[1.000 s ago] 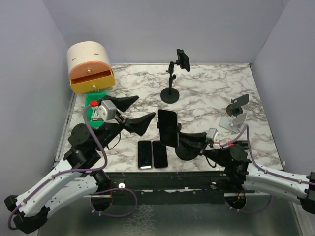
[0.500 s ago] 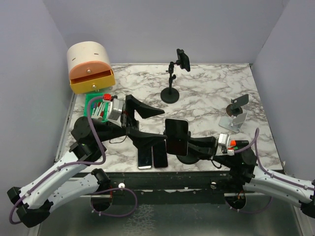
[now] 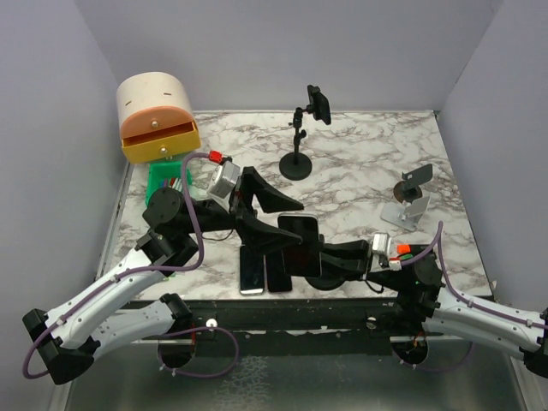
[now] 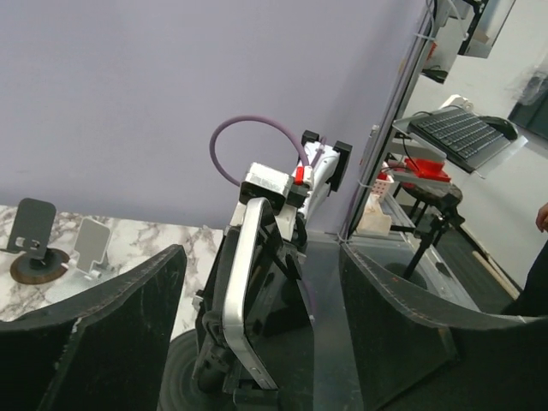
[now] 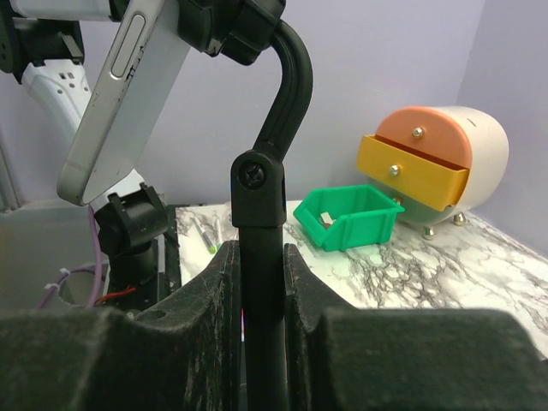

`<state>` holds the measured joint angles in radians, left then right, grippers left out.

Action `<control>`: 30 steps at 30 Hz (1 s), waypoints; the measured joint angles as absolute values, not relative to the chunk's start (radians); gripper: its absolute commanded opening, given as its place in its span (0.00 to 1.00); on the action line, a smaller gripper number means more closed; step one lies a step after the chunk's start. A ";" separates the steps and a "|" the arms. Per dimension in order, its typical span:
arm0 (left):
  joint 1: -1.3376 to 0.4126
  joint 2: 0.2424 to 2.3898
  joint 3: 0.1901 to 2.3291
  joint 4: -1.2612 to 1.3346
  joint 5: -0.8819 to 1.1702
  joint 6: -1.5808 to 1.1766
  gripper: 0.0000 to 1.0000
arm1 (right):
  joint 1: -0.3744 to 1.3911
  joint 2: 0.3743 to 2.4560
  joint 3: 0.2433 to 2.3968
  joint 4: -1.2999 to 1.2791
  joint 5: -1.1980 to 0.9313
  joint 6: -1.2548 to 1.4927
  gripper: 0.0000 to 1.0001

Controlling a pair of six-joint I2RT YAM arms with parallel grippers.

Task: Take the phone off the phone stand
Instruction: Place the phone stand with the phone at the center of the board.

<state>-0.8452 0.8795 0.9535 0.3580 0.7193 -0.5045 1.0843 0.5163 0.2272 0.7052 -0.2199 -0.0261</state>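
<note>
A silver-edged phone (image 4: 242,291) sits clamped at the top of a black phone stand (image 5: 261,193), tilted back. In the overhead view the phone (image 3: 301,248) is near the front middle of the table. My left gripper (image 4: 261,257) is open, with one finger (image 4: 94,334) on each side of the phone and a gap to both. My right gripper (image 5: 261,257) is shut on the stand's upright post, below its joint. From above, the left gripper (image 3: 291,223) comes in from the left and the right gripper (image 3: 332,259) from the right.
Two dark phones (image 3: 264,270) lie flat on the table below the left gripper. A second black stand (image 3: 297,158) with an empty holder stands at the back. A silver stand (image 3: 409,204) is at the right, a green bin (image 3: 167,178) and a drawer box (image 3: 157,116) at the left.
My left arm has swung right and brought its fingers around the phone, and the jaws have narrowed. The right gripper has shifted the stand and phone slightly toward the front.
</note>
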 measured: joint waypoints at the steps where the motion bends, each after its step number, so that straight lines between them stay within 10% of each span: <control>1: -0.845 0.882 0.953 0.358 0.725 -0.509 0.65 | 1.084 0.516 0.227 0.707 -0.220 -0.026 0.00; 16: -0.844 0.894 0.953 0.358 0.764 -0.548 0.00 | 1.084 0.523 0.227 0.707 -0.229 -0.025 0.03; 22: -0.847 0.891 0.939 0.364 0.746 -0.548 0.00 | 1.080 0.502 0.246 0.636 -0.224 -0.016 0.59; 30: -0.852 0.897 0.874 0.348 0.674 -0.552 0.00 | 1.065 0.452 0.345 0.502 -0.136 -0.019 0.76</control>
<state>-0.8524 0.8970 0.8742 0.3477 0.6743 -0.5518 1.0653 0.4519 0.3447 0.5022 -0.1356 -0.0193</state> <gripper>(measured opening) 0.054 0.734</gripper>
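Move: The phone on the stand stands almost between the open left fingers, its middle about 4 cm right of that hand, 2 cm back and 4 cm below. On the board, roughly 28 cm down and 2 cm ahead of the left hand, one loose phone lies some 2 cm to its left and another 10 cm left. From the right hand, already gripping the post, the stand's phone is about 5 cm left, 3 cm back and 10 cm up. Left fingers pinch the phone's upper part, then right fingers open off the post; both hands shift, left sinking 4 cm. ##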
